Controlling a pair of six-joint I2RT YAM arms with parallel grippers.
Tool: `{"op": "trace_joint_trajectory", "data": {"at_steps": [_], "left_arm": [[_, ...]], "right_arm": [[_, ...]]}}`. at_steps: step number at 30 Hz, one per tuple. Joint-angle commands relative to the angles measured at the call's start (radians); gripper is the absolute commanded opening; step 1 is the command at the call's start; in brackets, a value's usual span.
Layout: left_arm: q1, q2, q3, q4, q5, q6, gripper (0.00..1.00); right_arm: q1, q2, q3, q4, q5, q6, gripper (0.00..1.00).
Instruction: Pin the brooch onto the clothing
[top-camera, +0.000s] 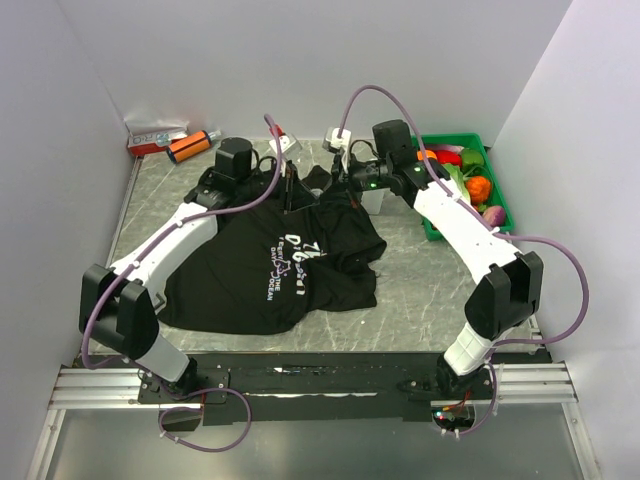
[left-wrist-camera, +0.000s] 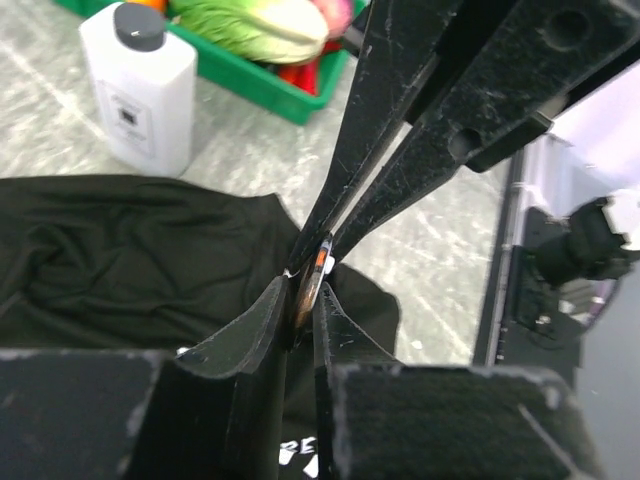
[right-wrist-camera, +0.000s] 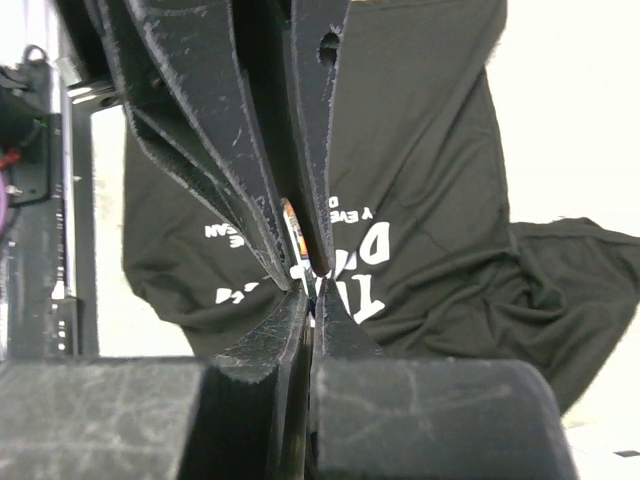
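The black T-shirt (top-camera: 262, 292) with white lettering lies spread on the table; it also shows in the left wrist view (left-wrist-camera: 120, 260) and the right wrist view (right-wrist-camera: 450, 150). Both grippers meet tip to tip above its upper part. My left gripper (left-wrist-camera: 303, 297) is slightly open and opening around the brooch (left-wrist-camera: 312, 278), a small round disc with an orange edge, seen edge-on. My right gripper (right-wrist-camera: 312, 290) is shut on the same brooch (right-wrist-camera: 292, 222) from the opposite side. In the top view the left gripper (top-camera: 291, 188) and the right gripper (top-camera: 335, 182) hide the brooch.
A white bottle with a black cap (left-wrist-camera: 140, 85) stands just beyond the shirt, near the right gripper (top-camera: 372, 197). A green bin of toy vegetables (top-camera: 500, 195) is at the back right. An orange bottle (top-camera: 193, 145) and a red-white box (top-camera: 155, 138) lie at the back left.
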Motion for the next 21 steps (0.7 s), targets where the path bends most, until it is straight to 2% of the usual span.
{"op": "trace_joint_trajectory", "data": {"at_steps": [1,4,10,15,18,21], "left_arm": [[-0.074,0.001,0.059,0.001,-0.216,0.085,0.15],[-0.074,-0.002,0.067,-0.007,-0.202,0.101,0.16],[-0.048,-0.063,0.044,-0.036,-0.054,0.174,0.31],[0.051,-0.174,-0.082,0.106,0.117,0.119,0.46],[0.07,-0.206,-0.12,0.087,0.148,0.133,0.48],[0.075,-0.215,-0.134,0.087,0.19,0.13,0.48]], "right_arm": [[0.123,-0.018,0.074,0.031,-0.16,-0.013,0.0],[0.129,-0.017,0.074,0.033,-0.152,-0.013,0.0],[0.106,-0.021,0.067,0.037,-0.186,0.009,0.0],[0.071,-0.037,0.074,-0.015,-0.25,-0.025,0.0],[0.065,-0.028,0.103,-0.085,-0.27,-0.056,0.0],[0.063,-0.031,0.1,-0.078,-0.267,-0.039,0.0]]}}
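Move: Between the facing fingertips, the brooch is already gripped by the right hand, about 2 cm to that hand's left, and its far edge lies about 2 cm to the left hand's right. From the right hand, the printed lettering on the clothing is roughly 25 cm below, 3 cm back and 4 cm left. The white bottle stands some 12 cm ahead of that hand, 14 cm to its right and 17 cm lower. Opening plainly to about half wide, the left fingers spread clear of the brooch's edge while the right hand keeps its shut pinch. After a near standstill both hands swing together back, left and up over the clothing, about 5 to 6 cm, and the right turns some 15 degrees counter-clockwise so the brooch stays between the parted left fingers. ##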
